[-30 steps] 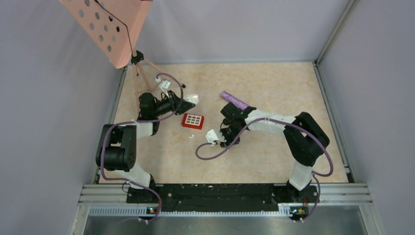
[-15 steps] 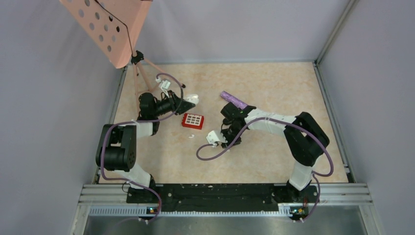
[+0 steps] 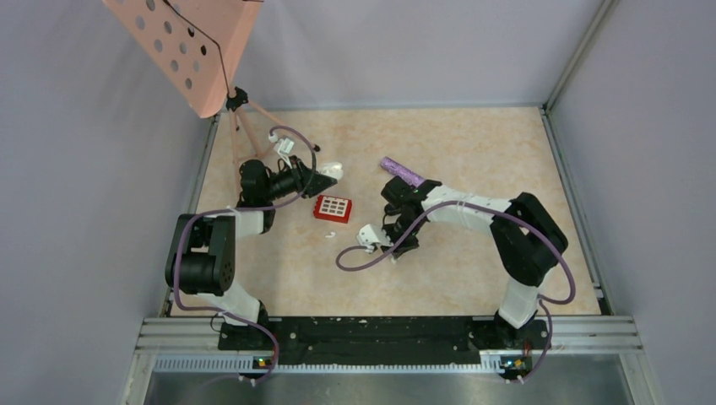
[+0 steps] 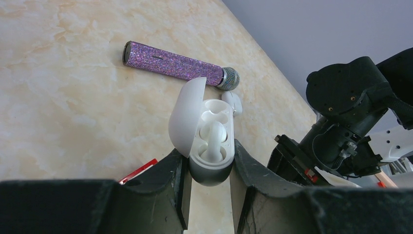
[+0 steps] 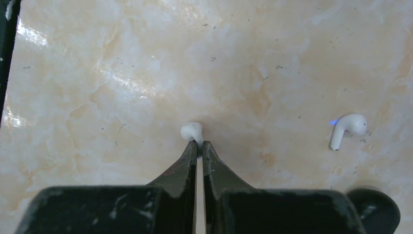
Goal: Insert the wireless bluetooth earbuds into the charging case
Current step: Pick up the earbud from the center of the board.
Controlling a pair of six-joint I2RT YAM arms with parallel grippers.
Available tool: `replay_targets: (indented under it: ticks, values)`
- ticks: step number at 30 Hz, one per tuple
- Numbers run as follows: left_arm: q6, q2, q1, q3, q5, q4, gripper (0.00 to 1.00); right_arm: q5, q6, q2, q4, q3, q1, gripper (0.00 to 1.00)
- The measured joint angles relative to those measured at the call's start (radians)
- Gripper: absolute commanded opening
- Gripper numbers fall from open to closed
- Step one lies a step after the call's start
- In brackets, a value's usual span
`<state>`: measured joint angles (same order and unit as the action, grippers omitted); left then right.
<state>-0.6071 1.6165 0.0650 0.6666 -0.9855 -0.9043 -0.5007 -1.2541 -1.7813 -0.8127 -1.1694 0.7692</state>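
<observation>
My left gripper (image 4: 209, 168) is shut on the base of the white charging case (image 4: 210, 146), held up with its lid open. One white earbud (image 4: 214, 139) sits in a slot inside it. In the top view this gripper (image 3: 324, 178) and the case (image 3: 332, 171) are at the back left. My right gripper (image 5: 200, 144) points down at the table, shut on a white earbud (image 5: 192, 130) whose rounded head pokes out past the tips. A second white earbud (image 5: 348, 127) with a blue light lies on the table to its right. From above, the right gripper (image 3: 402, 246) is mid-table.
A glittery purple microphone (image 4: 175, 66) lies beyond the case, also seen from above as the microphone (image 3: 402, 172). A red keypad box (image 3: 333, 207) sits between the arms, with a loose white earbud (image 3: 331, 234) just in front of it. A pink perforated stand (image 3: 186, 51) on a tripod fills the back left corner.
My right gripper has closed from partly open onto the white earbud, and that wrist has shifted slightly toward the near edge. The left arm and the case have not moved.
</observation>
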Motion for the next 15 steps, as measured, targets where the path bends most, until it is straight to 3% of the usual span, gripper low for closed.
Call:
replay_targets:
  ticks: [6,15]
  values:
    - [-0.026,0.011,0.0,0.0,-0.014,-0.055,0.0,-0.073,0.163,0.071,-0.008,-0.013,-0.032,0.0]
    - [-0.163,0.106,0.059,0.0,-0.109,-0.346,0.0,-0.232,0.602,0.314,0.13,-0.167,-0.107,0.0]
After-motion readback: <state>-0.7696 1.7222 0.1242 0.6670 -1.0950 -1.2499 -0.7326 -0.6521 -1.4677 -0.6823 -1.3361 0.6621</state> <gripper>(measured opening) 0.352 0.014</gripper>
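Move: The right gripper has the white earbud pinched at table height. The open white charging case, in the left gripper, is about 15 cm ahead of the right hand, 13 cm left and 14 cm up. A second earbud lies some 6 cm ahead and 4 cm left of the right hand, the black case 11 cm straight ahead. From the left hand the pinched earbud is about 15 cm back, 14 cm right and 14 cm below; the red keypad sits 13 cm below, 3 cm back. Keep the right fingers shut on the earbud and lift it fast, nearly 20 cm straight up at first, then also drifting left and forward towards the open case; swing the fingertips up to point more to the left and turn the wrist clockwise, some 25 degrees each. Late on, bring the left gripper and its case about 4 cm right and back to meet it, rising slightly and turning a little clockwise. ##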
